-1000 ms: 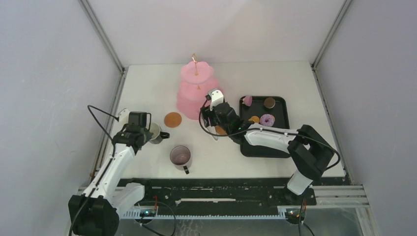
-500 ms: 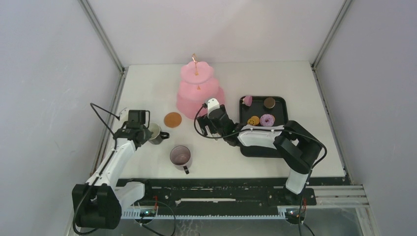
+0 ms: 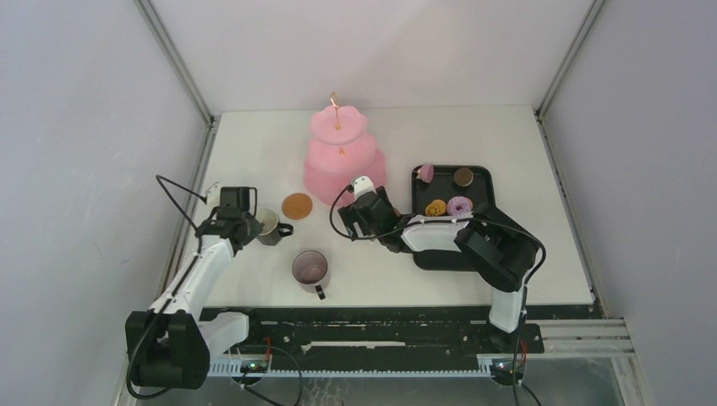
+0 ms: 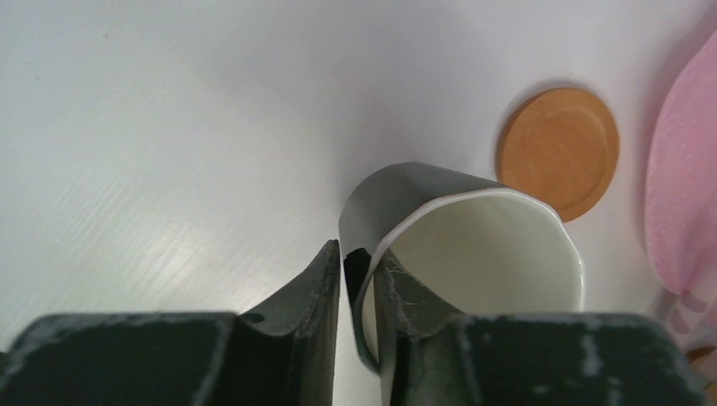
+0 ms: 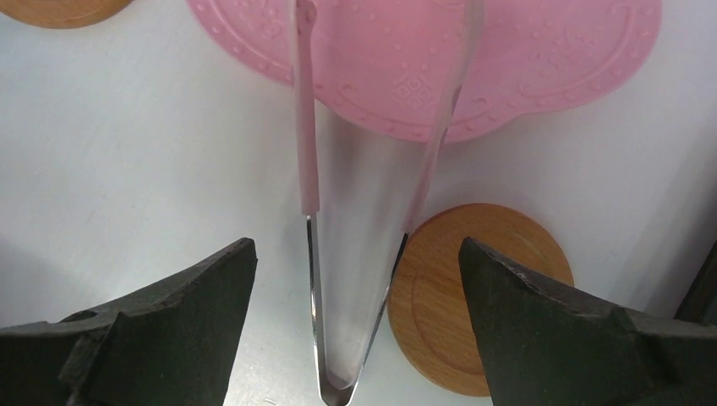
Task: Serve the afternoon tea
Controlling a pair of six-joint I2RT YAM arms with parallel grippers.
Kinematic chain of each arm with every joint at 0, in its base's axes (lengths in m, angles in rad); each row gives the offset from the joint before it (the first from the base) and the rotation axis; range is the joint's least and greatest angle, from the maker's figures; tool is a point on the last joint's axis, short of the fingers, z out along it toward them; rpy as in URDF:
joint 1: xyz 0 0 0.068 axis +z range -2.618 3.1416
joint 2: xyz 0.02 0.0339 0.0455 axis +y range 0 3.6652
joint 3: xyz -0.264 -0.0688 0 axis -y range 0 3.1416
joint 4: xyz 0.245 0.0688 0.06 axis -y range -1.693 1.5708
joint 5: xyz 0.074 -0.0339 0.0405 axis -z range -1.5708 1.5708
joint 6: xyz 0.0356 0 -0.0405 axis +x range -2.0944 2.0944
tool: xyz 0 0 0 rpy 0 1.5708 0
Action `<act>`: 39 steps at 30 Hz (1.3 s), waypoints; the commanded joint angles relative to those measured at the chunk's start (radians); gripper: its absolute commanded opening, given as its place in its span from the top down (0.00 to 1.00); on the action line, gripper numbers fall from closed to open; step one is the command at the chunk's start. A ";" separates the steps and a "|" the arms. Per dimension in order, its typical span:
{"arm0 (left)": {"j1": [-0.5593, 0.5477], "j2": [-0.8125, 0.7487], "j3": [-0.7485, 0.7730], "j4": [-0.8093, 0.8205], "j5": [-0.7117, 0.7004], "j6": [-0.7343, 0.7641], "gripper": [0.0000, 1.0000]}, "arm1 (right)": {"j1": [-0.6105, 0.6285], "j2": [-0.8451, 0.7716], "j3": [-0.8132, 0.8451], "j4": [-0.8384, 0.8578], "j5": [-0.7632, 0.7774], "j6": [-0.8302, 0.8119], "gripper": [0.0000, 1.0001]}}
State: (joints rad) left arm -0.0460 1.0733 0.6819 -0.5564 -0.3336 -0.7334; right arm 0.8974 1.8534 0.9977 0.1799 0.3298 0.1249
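The pink three-tier cake stand (image 3: 342, 156) rises at the table's middle back. My left gripper (image 4: 359, 258) straddles the rim of a dark mug (image 4: 482, 254) with a white inside. One finger is inside the mug and the other outside, with a thin gap to the wall. A brown coaster (image 4: 558, 148) lies just beyond it. The second mug (image 3: 310, 269) stands nearer the front. My right gripper (image 5: 355, 245) is wide open, low over the table. Thin metal tongs (image 5: 314, 288) lie between its fingers, untouched. Another coaster (image 5: 482, 296) lies beside the tongs, in front of the stand's base (image 5: 524, 68).
A black tray (image 3: 448, 254) at the right holds toy pastries, among them a pink doughnut (image 3: 459, 205) and a cookie (image 3: 436, 206). My right arm's elbow (image 3: 507, 249) hangs over the tray's near part. Grey walls close in both sides.
My right gripper has opened fully and drawn back from the stand toward the front. My left gripper's jaws have loosened slightly at the mug's rim.
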 commanded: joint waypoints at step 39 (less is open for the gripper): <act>0.020 -0.270 -0.096 0.096 -0.098 -0.075 0.35 | 0.021 0.100 0.124 -0.069 0.119 0.002 0.32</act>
State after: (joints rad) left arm -0.0357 0.8333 0.6010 -0.4877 -0.4049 -0.7883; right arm 0.9085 1.9438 1.0767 0.1070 0.4438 0.1184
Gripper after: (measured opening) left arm 0.645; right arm 0.708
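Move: The left fingers are at the grey mug's left wall, its middle about 4 cm right and 4 below; the left coaster is some 6 cm ahead, 10 right, and the brown mug 9 back, 13 right. The right hand straddles the tongs, whose middle is about 1 cm ahead, 1 left and 3 below, with the right coaster level, 5 right, and the pink stand 10 ahead, 4 left. Left fingers open and rise about 4 cm off the mug; right sinks some 2 cm, narrowing around tongs. ##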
